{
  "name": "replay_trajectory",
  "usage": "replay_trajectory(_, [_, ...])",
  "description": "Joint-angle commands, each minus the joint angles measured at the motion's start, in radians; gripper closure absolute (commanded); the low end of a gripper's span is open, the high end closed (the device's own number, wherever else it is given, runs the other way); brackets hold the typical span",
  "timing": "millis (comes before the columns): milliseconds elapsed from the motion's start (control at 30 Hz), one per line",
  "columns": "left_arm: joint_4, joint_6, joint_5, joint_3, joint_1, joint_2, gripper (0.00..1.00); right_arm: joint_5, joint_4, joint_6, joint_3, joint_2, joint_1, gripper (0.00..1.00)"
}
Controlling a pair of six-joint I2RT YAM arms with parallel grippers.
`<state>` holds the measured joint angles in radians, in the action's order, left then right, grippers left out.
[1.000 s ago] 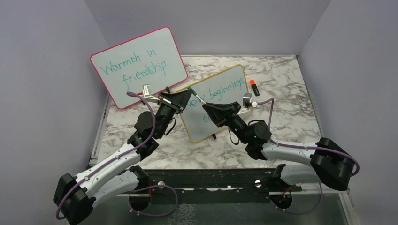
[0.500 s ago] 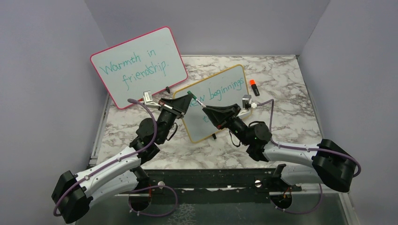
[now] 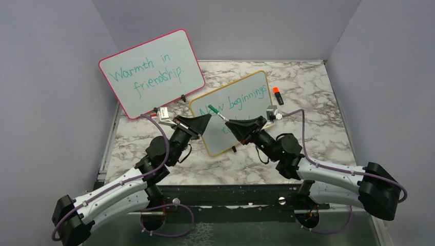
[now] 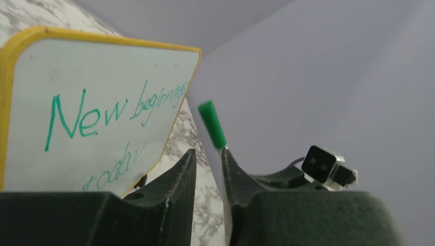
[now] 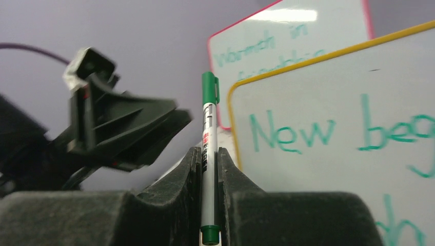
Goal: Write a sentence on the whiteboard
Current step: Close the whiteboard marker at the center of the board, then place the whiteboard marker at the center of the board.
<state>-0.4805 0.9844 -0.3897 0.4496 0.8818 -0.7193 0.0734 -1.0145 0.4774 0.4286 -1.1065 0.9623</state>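
Observation:
The whiteboard (image 3: pixel 246 114) with a yellow frame stands tilted mid-table. The sentence (image 3: pixel 241 101) reads "New beginnings" in teal, and a lower word is partly hidden behind the grippers. My right gripper (image 3: pixel 227 122) is shut on a white marker (image 3: pixel 219 116) with a green cap, held in front of the board. In the right wrist view the marker (image 5: pixel 207 138) stands upright between the jaws of the right gripper (image 5: pixel 207 149). My left gripper (image 3: pixel 208 117) points at the cap from the left. The left gripper (image 4: pixel 208 152) is slightly open, and the green cap (image 4: pixel 212 124) sits just above its right fingertip, outside the gap.
A larger pink-framed whiteboard (image 3: pixel 154 72) reading "Warmth in friendship" leans at the back left. An orange-capped marker (image 3: pixel 277 95) lies on the marble table to the right of the yellow board. Lilac walls close in on three sides.
The left jaws have parted a little and no longer pinch the marker's cap. Both grippers have shifted slightly toward the near side, and the marker stays in the right gripper.

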Motion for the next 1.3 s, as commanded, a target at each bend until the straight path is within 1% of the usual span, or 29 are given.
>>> replay_trajectory(0, [0.193, -0.084, 0.02, 0.016, 0.024, 0.054, 0.68, 0.263, 0.234, -0.1, 0.007, 0.095, -0.02, 1.0])
replay_trajectory(167, [0.44, -0.183, -0.11, 0.105, 0.024, 0.117, 0.46, 0.475, 0.501, -0.12, 0.016, 0.214, -0.02, 1.0])
replay_trajectory(333, [0.661, -0.26, -0.254, 0.161, 0.024, 0.201, 0.3, 0.712, 0.813, -0.023, 0.024, 0.321, -0.021, 1.0])
replay_trajectory(400, [0.727, -0.283, -0.287, 0.172, 0.023, 0.239, 0.26, 0.751, 0.934, 0.035, 0.027, 0.358, -0.02, 1.0])
replay_trajectory(533, [0.829, -0.314, -0.333, 0.189, 0.024, 0.314, 0.18, 0.787, 1.196, 0.241, 0.018, 0.444, -0.02, 1.0])
replay_trajectory(600, [0.867, -0.331, -0.347, 0.196, 0.023, 0.346, 0.15, 0.835, 1.369, 0.355, 0.013, 0.483, -0.02, 1.0])
replay_trajectory(667, [0.894, -0.345, -0.357, 0.198, 0.024, 0.371, 0.14, 0.886, 1.491, 0.465, 0.006, 0.509, -0.02, 0.99])
replay_trajectory(733, [0.908, -0.341, -0.362, 0.194, 0.024, 0.386, 0.13, 0.915, 1.57, 0.541, -0.002, 0.518, -0.021, 1.0])
replay_trajectory(833, [0.907, -0.337, -0.363, 0.193, 0.024, 0.383, 0.12, 0.93, 1.722, 0.747, -0.002, 0.492, -0.02, 1.0])
replay_trajectory(933, [0.912, -0.332, -0.365, 0.2, 0.023, 0.355, 0.11, 0.932, 1.794, 0.893, -0.005, 0.441, -0.02, 1.0])
replay_trajectory(1033, [0.921, -0.323, -0.377, 0.208, 0.023, 0.326, 0.1, 0.914, 1.782, 0.955, -0.007, 0.384, -0.021, 1.0])
replay_trajectory(1167, [0.942, -0.322, -0.369, 0.219, 0.023, 0.299, 0.09, 0.892, 1.763, 1.05, -0.036, 0.294, -0.02, 0.96])
replay_trajectory(1233, [0.956, -0.323, -0.37, 0.224, 0.024, 0.295, 0.08, 0.888, 1.769, 1.098, -0.048, 0.261, -0.02, 0.91])
replay_trajectory(1267, [0.963, -0.324, -0.369, 0.229, 0.024, 0.296, 0.08, 0.886, 1.775, 1.128, -0.053, 0.248, -0.02, 0.86])
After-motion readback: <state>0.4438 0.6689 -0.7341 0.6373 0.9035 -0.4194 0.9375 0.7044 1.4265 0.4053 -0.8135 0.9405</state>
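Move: The right hand, holding the capped green marker, is taking it to bare marble about 24 cm to its right, nearly level with it fore and aft and some 28 cm below. The yellow-framed whiteboard's middle is roughly 12 cm ahead, 3 cm right and 18 below; its right stand foot is about 11 cm ahead, 16 cm right and 28 below. From the left hand, the marker's middle lies about 2 cm ahead and 4 cm right, nearly level. Keeping its pinch on the marker, the right hand carries it away from the left gripper, first right and a little forward past the near side of the whiteboard, then steeply down too: some 24 cm right and 22 cm down, swinging clockwise and tipping to point at the table. The left hand, empty, dips, then backs off 12 cm leftward, rolling its left side up and opening nearly wide. ##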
